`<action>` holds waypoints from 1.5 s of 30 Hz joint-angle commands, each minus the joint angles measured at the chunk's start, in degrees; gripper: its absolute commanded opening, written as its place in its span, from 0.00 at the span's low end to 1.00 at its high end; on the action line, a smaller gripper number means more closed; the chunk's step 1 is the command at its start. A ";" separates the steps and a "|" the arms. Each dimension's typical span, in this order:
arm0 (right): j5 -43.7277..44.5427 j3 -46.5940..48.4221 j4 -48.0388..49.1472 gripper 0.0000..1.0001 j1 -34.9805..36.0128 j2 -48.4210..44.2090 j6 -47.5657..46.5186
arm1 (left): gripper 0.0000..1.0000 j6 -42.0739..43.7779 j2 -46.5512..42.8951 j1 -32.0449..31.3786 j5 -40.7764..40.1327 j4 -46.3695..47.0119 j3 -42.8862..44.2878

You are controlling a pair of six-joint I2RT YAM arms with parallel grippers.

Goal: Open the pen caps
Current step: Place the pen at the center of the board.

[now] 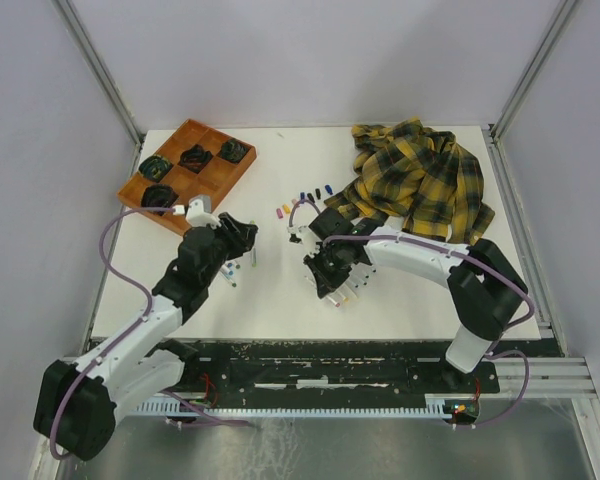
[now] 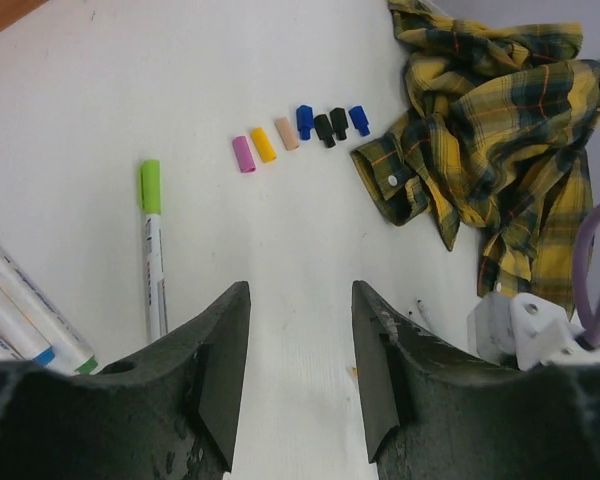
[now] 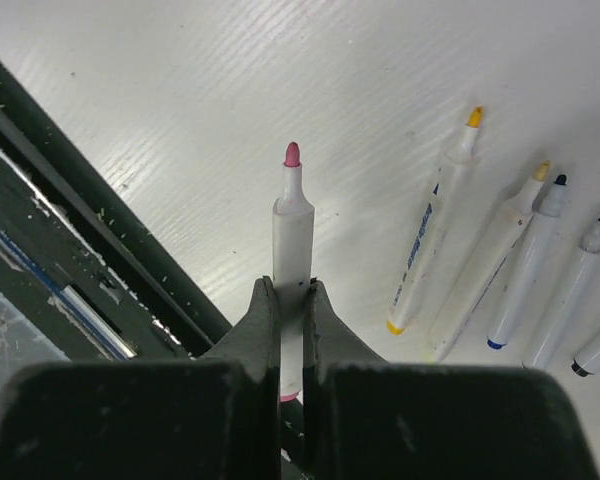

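Observation:
Several loose pen caps [image 2: 287, 133], pink, yellow, peach, blue and black, lie in a row on the white table; they also show in the top view [image 1: 305, 200]. My left gripper [image 2: 300, 300] is open and empty above bare table, near of the row. A marker with its green cap [image 2: 150, 186] on lies to its left, beside more capped markers [image 2: 20, 310]. My right gripper [image 3: 293, 290] is shut on the white barrel of an uncapped pink marker [image 3: 292, 225], tip pointing away. Several uncapped markers [image 3: 430, 230] lie to its right.
A wooden tray [image 1: 212, 178] with dark bundles sits at the back left. A yellow plaid shirt [image 1: 420, 180] lies crumpled at the back right, close to the row of caps. The black front rail [image 1: 330, 360] runs along the near edge.

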 commanded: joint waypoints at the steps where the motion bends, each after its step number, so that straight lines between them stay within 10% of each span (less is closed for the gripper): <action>1: 9.38 1.77 1.61 0.04 2.12 1.55 6.17 | 0.52 1.43 -5.73 0.25 -1.03 3.83 -4.53; 45: 16.31 5.28 1.59 0.36 4.63 3.52 6.05 | 0.55 -2.49 -12.22 0.29 1.04 4.49 -15.16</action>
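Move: The bare board spot for the pink-nibbed pen, already uncapped in the right hand, is about 6 cm below that hand and 1 cm ahead, level sideways. The orange-nibbed pen lies about 4 cm right of that spot and 2 cm farther out; the yellow-nibbed pen about 7 cm right of it and 4 cm farther out. From the empty left hand the spot is some 13 cm back, 21 cm right and 16 cm below. Right hand lowers the pink-nibbed pen about 5 cm onto the board and opens; empty left draws back, sinks. ##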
